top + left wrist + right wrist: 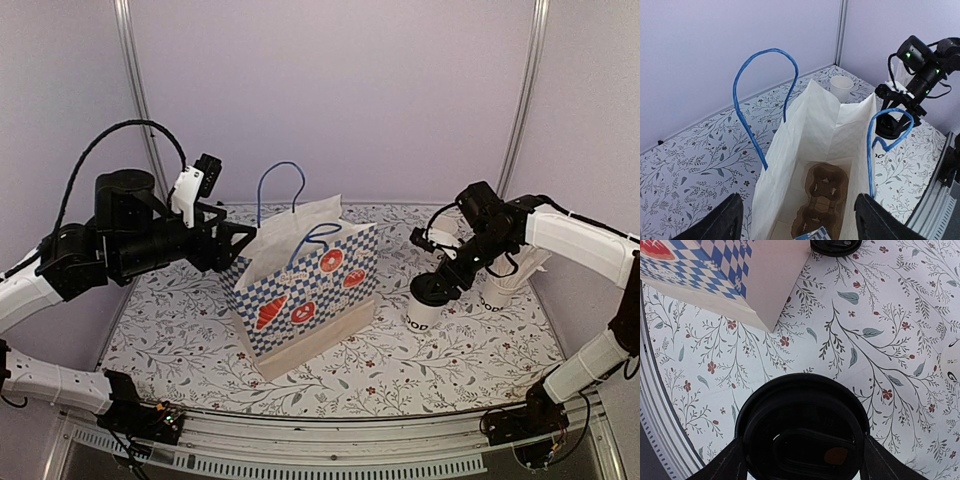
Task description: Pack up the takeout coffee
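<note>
The takeout coffee (422, 312), a white cup with a black lid (800, 405), stands on the table to the right of the checked blue paper bag (310, 285). My right gripper (438, 285) comes down on it from above. Its fingers (725, 465) are on both sides of the lid, but the right gripper (802, 450) is open, not shut on the cup. My left gripper (232, 248) is at the bag's left end. In the left wrist view this gripper (797, 200) is open and straddles the bag's mouth (815, 120). A brown cup carrier (825, 195) lies at the bottom.
A white cup without a lid (841, 86) stands behind the bag. A lettered white cup holding sticks (497, 293) is to the right of the coffee. Another round black lid (836, 246) shows by the bag's end. The table's front rail (330, 455) runs along the near edge.
</note>
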You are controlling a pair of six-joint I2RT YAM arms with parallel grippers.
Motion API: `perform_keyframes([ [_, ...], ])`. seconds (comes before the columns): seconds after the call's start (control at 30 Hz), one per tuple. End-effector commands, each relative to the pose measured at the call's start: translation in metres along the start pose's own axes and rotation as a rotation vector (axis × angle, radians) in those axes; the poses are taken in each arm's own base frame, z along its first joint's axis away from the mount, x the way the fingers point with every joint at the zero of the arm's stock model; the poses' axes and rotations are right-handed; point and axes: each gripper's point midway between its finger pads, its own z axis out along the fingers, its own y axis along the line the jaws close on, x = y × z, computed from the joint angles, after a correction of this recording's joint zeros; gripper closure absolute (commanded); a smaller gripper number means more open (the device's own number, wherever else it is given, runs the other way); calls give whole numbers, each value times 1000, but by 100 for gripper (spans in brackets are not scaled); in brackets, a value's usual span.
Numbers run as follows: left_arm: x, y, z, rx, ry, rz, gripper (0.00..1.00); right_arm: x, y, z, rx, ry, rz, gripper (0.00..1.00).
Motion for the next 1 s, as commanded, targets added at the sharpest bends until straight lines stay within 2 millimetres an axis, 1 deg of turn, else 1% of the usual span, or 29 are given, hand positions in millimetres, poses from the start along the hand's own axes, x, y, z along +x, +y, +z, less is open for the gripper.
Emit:
perform_keyframes([
  [0.0, -8, 9, -6, -22, -54, -33, 21, -3, -1, 10, 13, -19, -14, 23],
  [0.17, -6, 12, -11, -33, -58, -30, 20, 4, 2, 16, 2, 7, -14, 17],
  [0.23, -6, 13, -11, -36, -60, -27, 20, 3, 4, 16, -13, 9, -14, 14],
  [0.27, -5, 13, -10, -37, -61, -27, 20, 2, 6, 15, -25, 7, -13, 4],
  [0.3, -6, 13, -10, -37, -62, -25, 20, 1, 9, 14, -39, 2, -15, 1],
  [0.4, -4, 11, -7, -31, -53, -20, 20, -11, 13, 3, -62, -20, -21, 1],
  [0.5, -7, 10, -7, -26, -49, -12, 19, -31, 15, -21, -67, -52, -64, 1],
  [0.57, -8, 9, -7, -24, -44, -1, 18, -52, 17, -45, -63, -98, -145, 1],
  [0.63, -8, 9, -6, -21, -36, 12, 18, -56, 22, -55, -78, -101, -240, 1],
  [0.7, -8, 8, -6, -20, -31, 19, 18, -51, 24, -56, -91, -71, -381, 1],
  [0.73, -8, 8, -5, -18, -31, 18, 18, -46, 23, -55, -96, -40, -417, 1],
  [0.77, -8, 8, -5, -18, -31, 18, 18, -44, 21, -55, -95, -22, -486, 1],
  [0.8, -7, 7, -5, -14, -32, 17, 18, -43, 17, -52, -94, 3, -517, 1],
  [0.9, -4, 7, -5, -11, -22, 17, 18, -49, 7, -48, -79, 24, -627, 1],
  [0.97, -3, 8, -5, -17, -16, 22, 18, -51, 2, -41, -59, 38, -697, 1],
])
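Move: Still between the right fingers, at about lid height, is the coffee cup, its middle some 4 cm below the hand; it goes straight down to the table beneath. The straw cup stands roughly 17 cm to the right and 6 cm farther out, the empty cup about 20 cm ahead and 3 cm to the right. The paper bag is some 26 cm to the left, about level. From the left hand, the coffee cup lies about 32 cm right, 5 cm ahead and 24 cm lower. Easing the coffee cup down the last centimetre or so, the right hand spreads its fingers wide and lets go of it, then lifts quickly, about 10 cm up and away from the lid, drifting slightly forward and left. On the way the wrist turns counter-clockwise some 25 degrees and the fingertips tip up a little. ##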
